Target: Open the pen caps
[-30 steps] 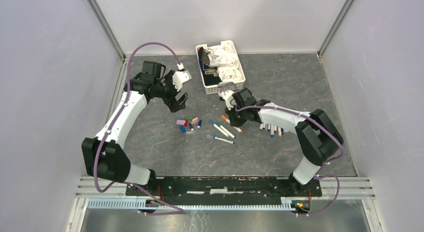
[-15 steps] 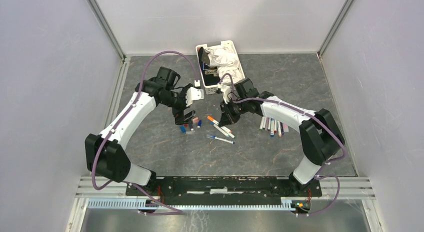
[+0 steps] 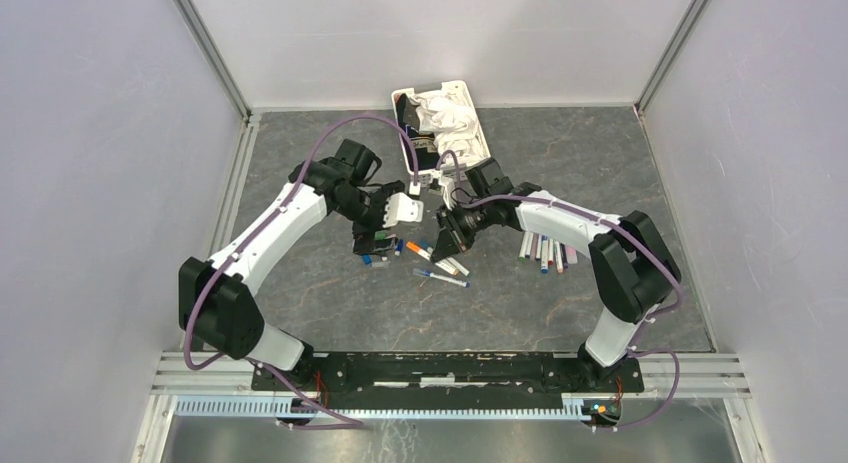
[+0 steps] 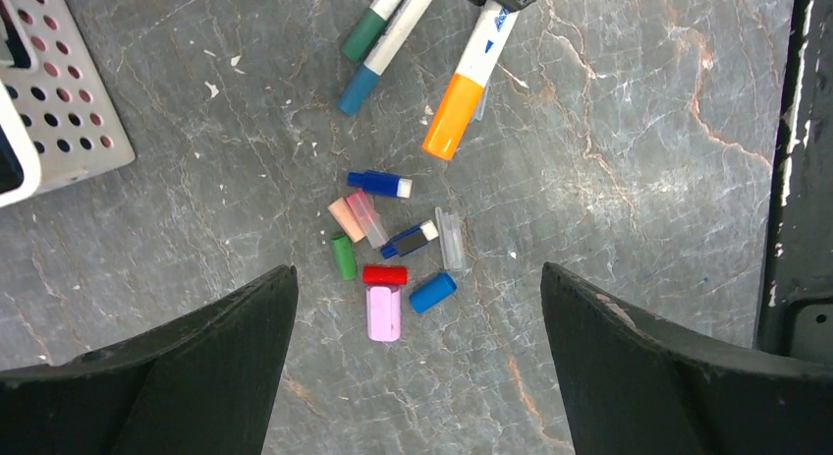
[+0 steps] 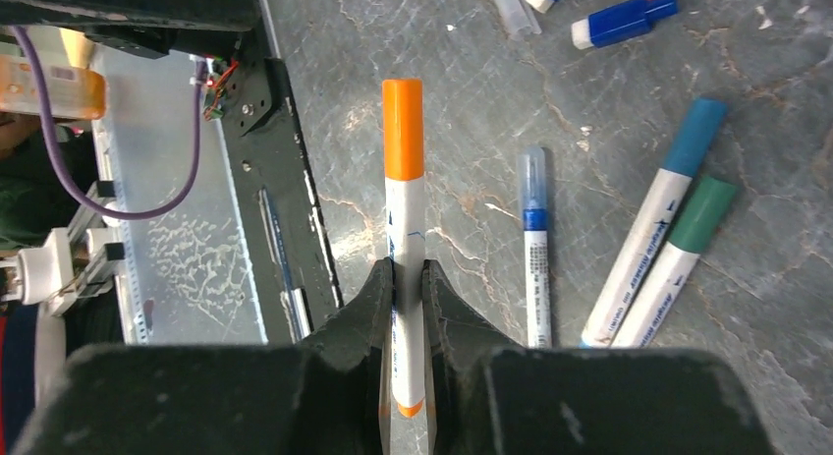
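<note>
My right gripper (image 5: pixel 406 278) is shut on the white barrel of a pen with an orange cap (image 5: pixel 403 131), which it holds above the table and points toward the left arm. In the top view this pen (image 3: pixel 418 250) sits between the two grippers. My left gripper (image 4: pixel 417 273) hangs open over a cluster of loose pen caps (image 4: pixel 385 312) in pink, red, blue and green. The orange cap (image 4: pixel 454 116) shows beyond them. Three more capped pens lie beside the held one: clear-capped (image 5: pixel 533 249), teal-capped (image 5: pixel 653 244) and green-capped (image 5: pixel 683 254).
A white slotted basket (image 3: pixel 470 168) with crumpled white material stands at the back centre, its corner (image 4: pixel 69 131) close to the left gripper. A row of several pens (image 3: pixel 545 251) lies under the right forearm. Walls enclose the table on three sides.
The left arm has swung right and back toward its base until its open gripper came over the loose caps. The right gripper has carried the orange-capped pen leftward toward it.
</note>
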### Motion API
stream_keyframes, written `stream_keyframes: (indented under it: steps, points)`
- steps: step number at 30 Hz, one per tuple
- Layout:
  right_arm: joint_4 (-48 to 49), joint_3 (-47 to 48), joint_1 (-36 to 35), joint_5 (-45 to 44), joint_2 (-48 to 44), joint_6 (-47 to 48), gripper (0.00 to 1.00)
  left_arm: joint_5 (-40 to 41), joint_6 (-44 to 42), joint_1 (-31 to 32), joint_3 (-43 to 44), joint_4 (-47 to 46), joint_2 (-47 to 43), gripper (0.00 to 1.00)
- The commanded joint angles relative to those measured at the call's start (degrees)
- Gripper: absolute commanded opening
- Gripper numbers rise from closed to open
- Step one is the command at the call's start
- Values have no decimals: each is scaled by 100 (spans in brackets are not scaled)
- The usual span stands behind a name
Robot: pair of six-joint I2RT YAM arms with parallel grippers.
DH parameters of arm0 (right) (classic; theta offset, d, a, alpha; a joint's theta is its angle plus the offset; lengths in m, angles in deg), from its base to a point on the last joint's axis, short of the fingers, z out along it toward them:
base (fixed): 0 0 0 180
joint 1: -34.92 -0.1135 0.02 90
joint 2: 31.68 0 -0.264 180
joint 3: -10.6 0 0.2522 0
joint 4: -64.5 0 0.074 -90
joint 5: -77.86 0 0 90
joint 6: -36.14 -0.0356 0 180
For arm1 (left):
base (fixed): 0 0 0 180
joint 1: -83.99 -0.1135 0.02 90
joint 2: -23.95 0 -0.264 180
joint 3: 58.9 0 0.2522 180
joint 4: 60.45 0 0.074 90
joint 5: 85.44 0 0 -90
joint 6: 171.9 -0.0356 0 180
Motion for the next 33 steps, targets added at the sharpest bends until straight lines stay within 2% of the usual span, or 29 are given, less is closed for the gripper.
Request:
stream_keyframes:
  steps: [1, 9, 12, 14, 21, 28, 33]
  points:
    - [368, 125, -67, 642, 96, -164, 0, 297, -649, 178, 116, 195, 2, 97]
    - [931, 117, -114, 1306, 179, -569, 0, 76, -871, 574, -350, 62, -393, 94]
    - [961, 183, -115, 1411, 240, -638, 0, 84, -863, 700, -385, 51, -405, 89]
    - [981, 233, -123, 1401, 275, -683, 0, 113, -876, 744, -394, 49, -391, 84]
    - [995, 361, -156, 1482, 442, -797, 0, 103, -959, 878, -416, 26, -311, 56]
    - [985, 476, -173, 1569, 590, -852, 0, 165, -1017, 1041, -521, 26, -229, 46]
    - [849, 560, -173, 1615, 658, -726, 0, 409, -1048, 1117, -579, 26, -173, 23]
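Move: The orange cap of the pen held in the right hand lies about 3 cm back, 7 cm to the right and 5 cm below the open left hand; from the right hand it is some 3 cm ahead and 6 cm left, at about its height. A loose dark blue cap lies on the table about 4 cm back, 2 cm right and 14 cm below the left hand. From the right hand, the clear-capped pen lies some 5 cm back, 1 cm right and 11 cm below. The left hand goes back about 5 cm, and some 2 cm each to the right and down, turning roughly 15 degrees clockwise to bring its wide-open fingers around the orange cap, then closes them from fully open to about a third, until the pads stand at both sides of the cap. To meet it, the right hand keeps its grip on the white barrel and carries the pen about 3 cm left, 2 cm back and 2 cm up, raising its left side by about 10 degrees while tipping and turning slightly counter-clockwise. ##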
